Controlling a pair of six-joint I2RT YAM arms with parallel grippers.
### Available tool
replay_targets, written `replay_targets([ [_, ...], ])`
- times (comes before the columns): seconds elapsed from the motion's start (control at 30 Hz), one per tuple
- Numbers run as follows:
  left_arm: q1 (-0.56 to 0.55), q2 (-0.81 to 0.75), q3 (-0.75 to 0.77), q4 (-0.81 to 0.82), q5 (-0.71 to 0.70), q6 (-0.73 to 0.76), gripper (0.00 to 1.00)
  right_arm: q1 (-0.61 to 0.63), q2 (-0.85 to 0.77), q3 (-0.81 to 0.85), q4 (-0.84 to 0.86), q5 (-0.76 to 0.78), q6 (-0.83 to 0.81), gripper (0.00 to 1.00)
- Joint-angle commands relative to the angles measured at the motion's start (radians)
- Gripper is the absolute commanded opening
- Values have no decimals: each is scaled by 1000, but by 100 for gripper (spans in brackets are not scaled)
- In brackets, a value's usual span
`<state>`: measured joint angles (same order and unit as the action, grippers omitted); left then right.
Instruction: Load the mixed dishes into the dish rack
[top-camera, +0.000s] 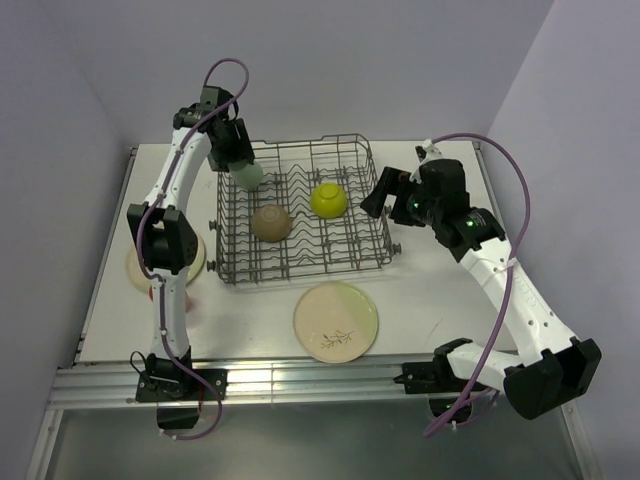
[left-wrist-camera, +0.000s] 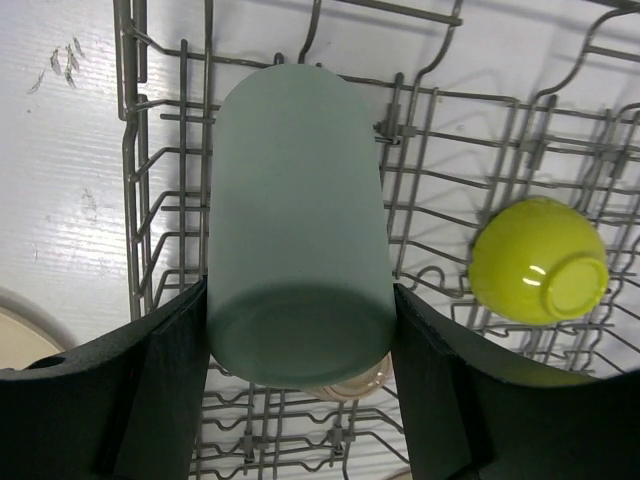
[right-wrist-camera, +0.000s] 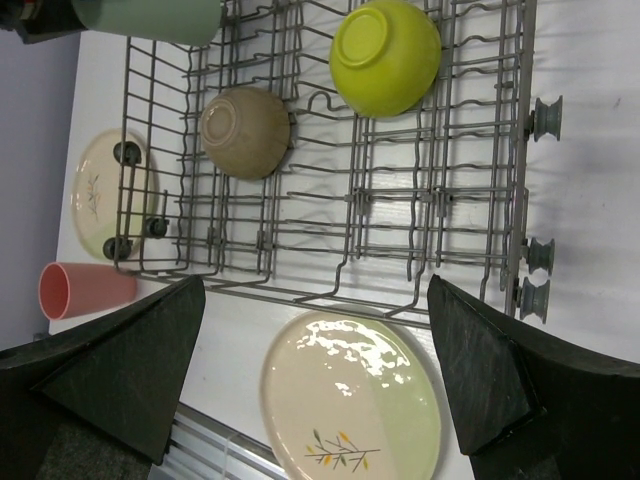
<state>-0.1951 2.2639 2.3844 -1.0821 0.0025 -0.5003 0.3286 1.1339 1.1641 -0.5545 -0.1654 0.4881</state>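
My left gripper (left-wrist-camera: 300, 335) is shut on a mint-green cup (left-wrist-camera: 295, 210), one finger on each side near its base. In the top view the left gripper (top-camera: 246, 168) holds the cup (top-camera: 252, 180) over the back left corner of the grey wire dish rack (top-camera: 300, 272). A lime-green bowl (top-camera: 329, 200) and a dull brown bowl (top-camera: 271, 222) lie upside down inside the rack. A large cream plate (top-camera: 336, 320) with a sprig motif lies on the table in front of the rack. My right gripper (top-camera: 386, 204) stands open and empty beside the rack's right end.
A smaller cream plate (right-wrist-camera: 100, 190) and a coral-pink cup (right-wrist-camera: 85, 290) standing upright are on the table left of the rack (right-wrist-camera: 420, 200), partly behind the left arm in the top view. Walls close in at the back and sides.
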Motion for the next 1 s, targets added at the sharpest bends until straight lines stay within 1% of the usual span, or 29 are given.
replay_targets([
  [0.0, 0, 17, 50, 13, -35, 29, 0, -2, -8, -6, 30, 7, -16, 100],
  [0.33, 0, 77, 50, -2, -44, 32, 0, -2, 7, -26, 53, -6, -5, 100],
  [0.43, 0, 89, 45, 4, -38, 32, 11, -2, 6, -32, 59, -11, -5, 100],
  [0.47, 0, 91, 45, 2, -41, 28, 34, -2, 7, -34, 59, -11, -5, 100],
  [0.53, 0, 89, 41, 5, -45, 25, 52, -2, 7, -37, 59, -13, -6, 100],
  [0.57, 0, 85, 38, 10, -45, 22, 87, -2, 9, -38, 59, -13, -6, 100],
  [0.6, 0, 80, 32, 20, -45, 22, 99, -2, 9, -40, 59, -11, -9, 100],
  [0.8, 0, 31, 30, 31, -50, 11, 99, -2, 6, -49, 65, -22, -11, 100],
  [0.9, 0, -18, 30, 28, -45, 3, 99, 1, 1, -55, 67, -25, -14, 100],
  [0.97, -1, -81, 26, 28, -53, -4, 99, 4, -5, -60, 67, -22, -17, 100],
])
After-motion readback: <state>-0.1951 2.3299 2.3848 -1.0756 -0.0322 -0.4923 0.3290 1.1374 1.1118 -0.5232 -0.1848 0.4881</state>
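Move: The left hand still holds the green cup, base up, over the rack's far-left corner; its resting place is about 7 cm below the hand, some 2 cm ahead. From that hand the brown bowl sits about 10 cm back, 5 cm right and 9 cm down, the lime bowl roughly 5 cm back and 17 cm right, equally low. From the right hand the cup's place lies about 23 cm ahead, 28 cm left and 15 cm below. Straight down goes the left hand, about 4 cm and easing to a stop, with the green cup pinched between its fingers and lowered onto the rack's wires; the wrist tips only some 5 degrees. It then holds still while the fingers spread wide and let go, and just begins to rise off the cup. ##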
